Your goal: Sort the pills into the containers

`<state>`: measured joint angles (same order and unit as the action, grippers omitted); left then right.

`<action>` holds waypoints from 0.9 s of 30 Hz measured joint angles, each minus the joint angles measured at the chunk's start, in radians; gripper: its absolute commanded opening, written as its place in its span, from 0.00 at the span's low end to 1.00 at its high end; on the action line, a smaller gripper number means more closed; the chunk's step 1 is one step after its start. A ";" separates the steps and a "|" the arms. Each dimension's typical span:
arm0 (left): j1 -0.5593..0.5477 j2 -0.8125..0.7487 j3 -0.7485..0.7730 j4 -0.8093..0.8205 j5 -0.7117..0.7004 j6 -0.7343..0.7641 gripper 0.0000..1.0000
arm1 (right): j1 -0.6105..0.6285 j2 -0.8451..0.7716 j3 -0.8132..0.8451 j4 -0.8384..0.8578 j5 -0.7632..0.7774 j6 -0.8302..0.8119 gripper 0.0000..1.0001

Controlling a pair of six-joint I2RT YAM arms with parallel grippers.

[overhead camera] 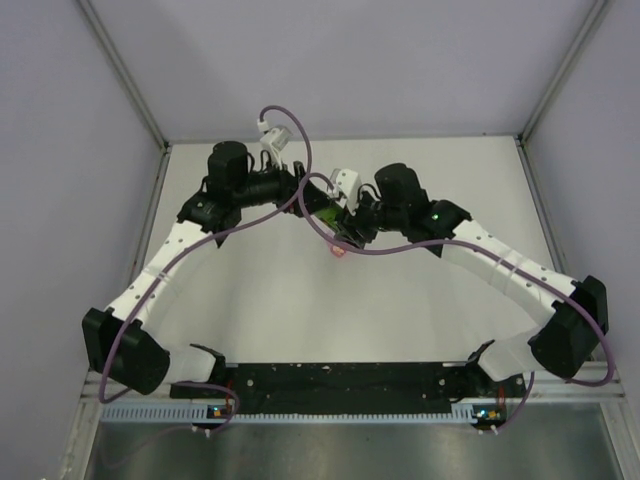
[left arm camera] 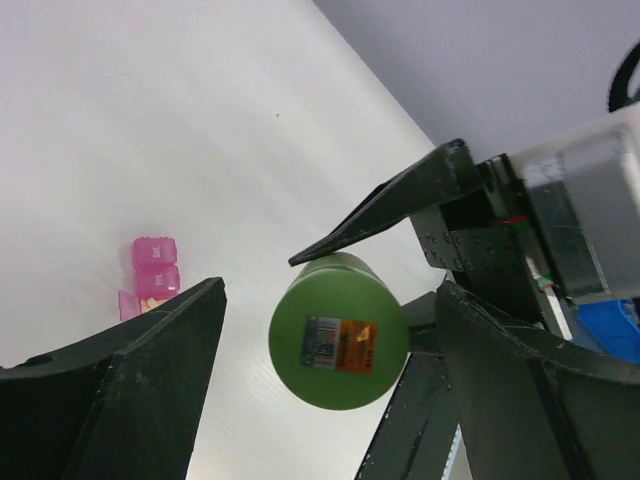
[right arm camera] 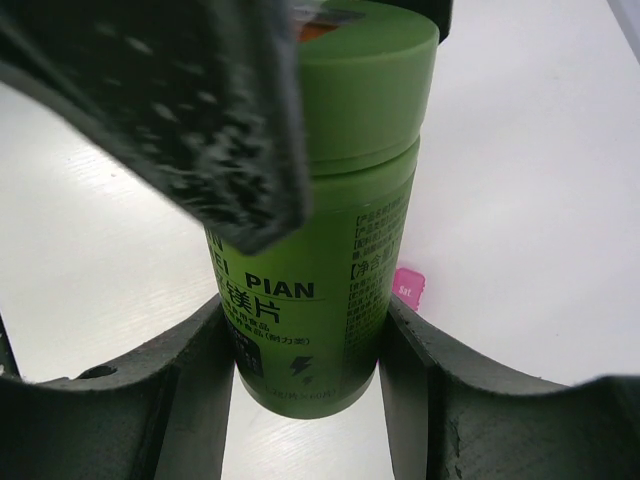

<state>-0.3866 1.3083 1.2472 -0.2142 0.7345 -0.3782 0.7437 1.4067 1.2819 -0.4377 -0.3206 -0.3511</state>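
Note:
A green pill bottle [right arm camera: 330, 250] with a green cap [left arm camera: 338, 345] hangs above the table, and my right gripper [right arm camera: 305, 305] is shut on its lower body. My left gripper [left arm camera: 330, 290] is open, with one finger on each side of the cap and a gap between each finger and it. In the top view the two grippers meet at the bottle [overhead camera: 333, 214] in the middle of the table. The containers, a pink pill box [left arm camera: 152, 275], lie on the table below [overhead camera: 339, 250]; one corner marked "Sat" [right arm camera: 408, 284] shows behind the bottle. Some pills can be made out in the pink box.
White tabletop [overhead camera: 420, 330] with grey walls on three sides. A purple cable [overhead camera: 300, 150] loops over both wrists. The arm bases and a black rail [overhead camera: 340, 380] run along the near edge.

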 measured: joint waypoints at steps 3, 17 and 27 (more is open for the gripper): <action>0.000 0.027 0.008 -0.021 -0.026 -0.027 0.77 | 0.003 0.000 -0.002 0.005 0.026 0.005 0.00; -0.001 0.040 0.005 -0.042 0.004 -0.019 0.07 | 0.006 -0.001 -0.013 0.008 0.062 0.007 0.00; 0.017 0.021 -0.061 0.007 0.241 0.228 0.00 | -0.014 -0.001 -0.013 -0.054 -0.087 0.008 0.00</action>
<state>-0.3695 1.3293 1.1858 -0.2070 0.9752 -0.1501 0.7296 1.4059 1.2690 -0.4919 -0.4072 -0.3431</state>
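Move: The green lid of the pill bottle sits between the left hand's open fingers, level with them and about 2 cm below. From the left hand, the bottle body, already gripped by the right hand, is roughly 1 cm back, 4 cm right and 6 cm down; the pink pill organizer is about 11 cm ahead, 4 cm right and 27 cm below. From the right hand, the lid is some 2 cm ahead, 4 cm left and 5 cm up. The left hand sinks about 2 cm over the lid, with a slight nudge forward, and its fingers close from nearly wide open until they pinch the lid from both sides, while the right hand keeps its hold on the bottle body and hardly moves. With the lid gripped, both hands then draw back together towards the base, the left some 3 cm and the right a little less, as the left wrist swings clockwise about 15 degrees and tips its fingers up a little. ##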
